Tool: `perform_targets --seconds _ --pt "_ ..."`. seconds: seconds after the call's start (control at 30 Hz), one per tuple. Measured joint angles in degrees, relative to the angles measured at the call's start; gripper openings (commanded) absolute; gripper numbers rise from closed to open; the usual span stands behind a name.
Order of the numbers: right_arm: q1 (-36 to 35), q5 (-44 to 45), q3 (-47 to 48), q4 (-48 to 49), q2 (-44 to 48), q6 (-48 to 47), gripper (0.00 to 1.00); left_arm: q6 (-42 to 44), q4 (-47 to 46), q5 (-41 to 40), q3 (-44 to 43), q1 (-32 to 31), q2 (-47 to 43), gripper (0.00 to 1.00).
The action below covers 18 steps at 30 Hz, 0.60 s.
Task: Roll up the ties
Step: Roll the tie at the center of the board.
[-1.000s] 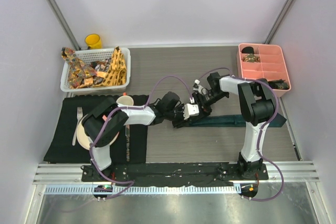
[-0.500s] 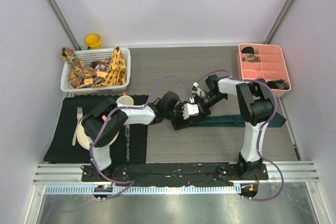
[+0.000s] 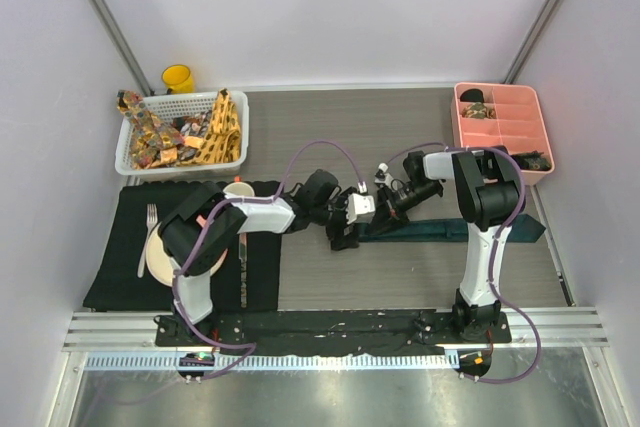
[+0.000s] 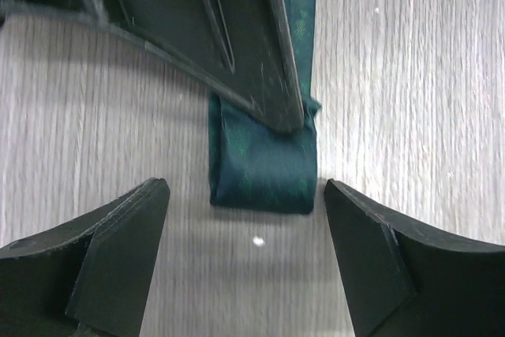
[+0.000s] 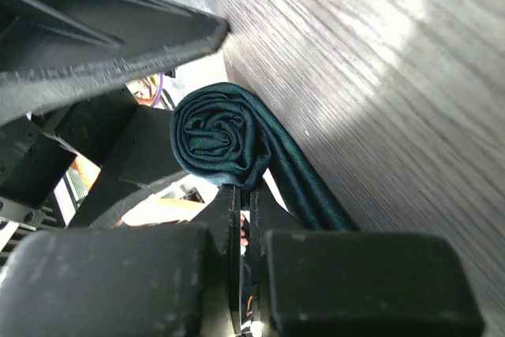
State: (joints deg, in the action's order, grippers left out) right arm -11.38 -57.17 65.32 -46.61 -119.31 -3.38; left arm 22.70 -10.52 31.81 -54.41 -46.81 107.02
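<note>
A dark teal tie (image 3: 460,229) lies across the table, its left end wound into a small roll (image 4: 264,167). The roll also shows end-on in the right wrist view (image 5: 215,136). My right gripper (image 3: 380,213) is shut, its fingertips (image 5: 245,191) pinching the edge of the roll. My left gripper (image 3: 344,235) is open and low over the table. Its jaws stand one on each side just short of the roll (image 4: 246,187), not touching it. Patterned yellow-orange and brownish ties (image 3: 180,135) lie heaped in a white basket.
The white basket (image 3: 128,152) stands at the back left with a yellow cup (image 3: 178,78) behind it. A pink divided tray (image 3: 497,127) stands at the back right. A black placemat (image 3: 120,267) with plate, fork and mug (image 3: 238,192) lies at the left.
My right wrist has turned and dropped lower over the tie's left end. My left gripper has stayed close beside it, shifting only slightly.
</note>
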Motion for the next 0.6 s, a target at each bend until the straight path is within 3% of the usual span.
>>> perform_targets --seconds 0.1,0.2,0.3,0.33,0.47,0.6 --pt "0.2 0.0 0.5 -0.6 -0.4 -0.7 0.01 0.5 -0.4 0.5 -2.0 -0.4 1.7 0.75" --pt "0.3 0.0 0.9 -1.1 -0.7 -1.1 0.01 0.9 -0.4 0.7 -3.7 -0.7 3.2 0.59" --pt "0.3 -0.2 1.1 -1.1 -0.7 -1.0 0.10 1.7 0.1 1.8 -3.9 -0.9 3.4 0.35" --pt "0.3 -0.3 1.2 -1.0 -0.7 -0.9 0.22 1.9 0.3 2.1 -3.9 -1.1 3.4 0.31" --pt "0.6 0.5 1.2 -1.0 -0.2 -0.8 0.42 2.8 1.7 1.4 -3.8 -1.2 2.7 0.25" --pt "0.5 4.0 0.3 -1.6 3.7 -0.7 0.47 3.5 3.7 -0.3 -0.9 -1.2 -0.5 0.24"
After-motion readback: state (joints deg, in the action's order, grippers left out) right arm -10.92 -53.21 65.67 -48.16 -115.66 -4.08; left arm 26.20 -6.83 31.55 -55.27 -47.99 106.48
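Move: Between the left hand's wide-open fingers and just ahead of their tips lies the tie's roll, about 3 cm to the right of that hand and 1 cm lower. The mug stands some 26 cm to its left and 7 cm farther out, the knife about 25 cm left and 8 cm nearer. For the right hand, shut at the roll's edge, the roll is about 2 cm to the left and 1 cm down; the pink tray sits roughly 28 cm right and 23 cm ahead. Reaching about 2 cm right over the tie's roll, the left hand closes its open fingers onto the roll's two sides, then draws it back some 2 cm to the left and slightly towards the base. The right hand first holds nearly still, its shut tips at the roll's edge, then opens about halfway and backs off about 1 cm right and up. ##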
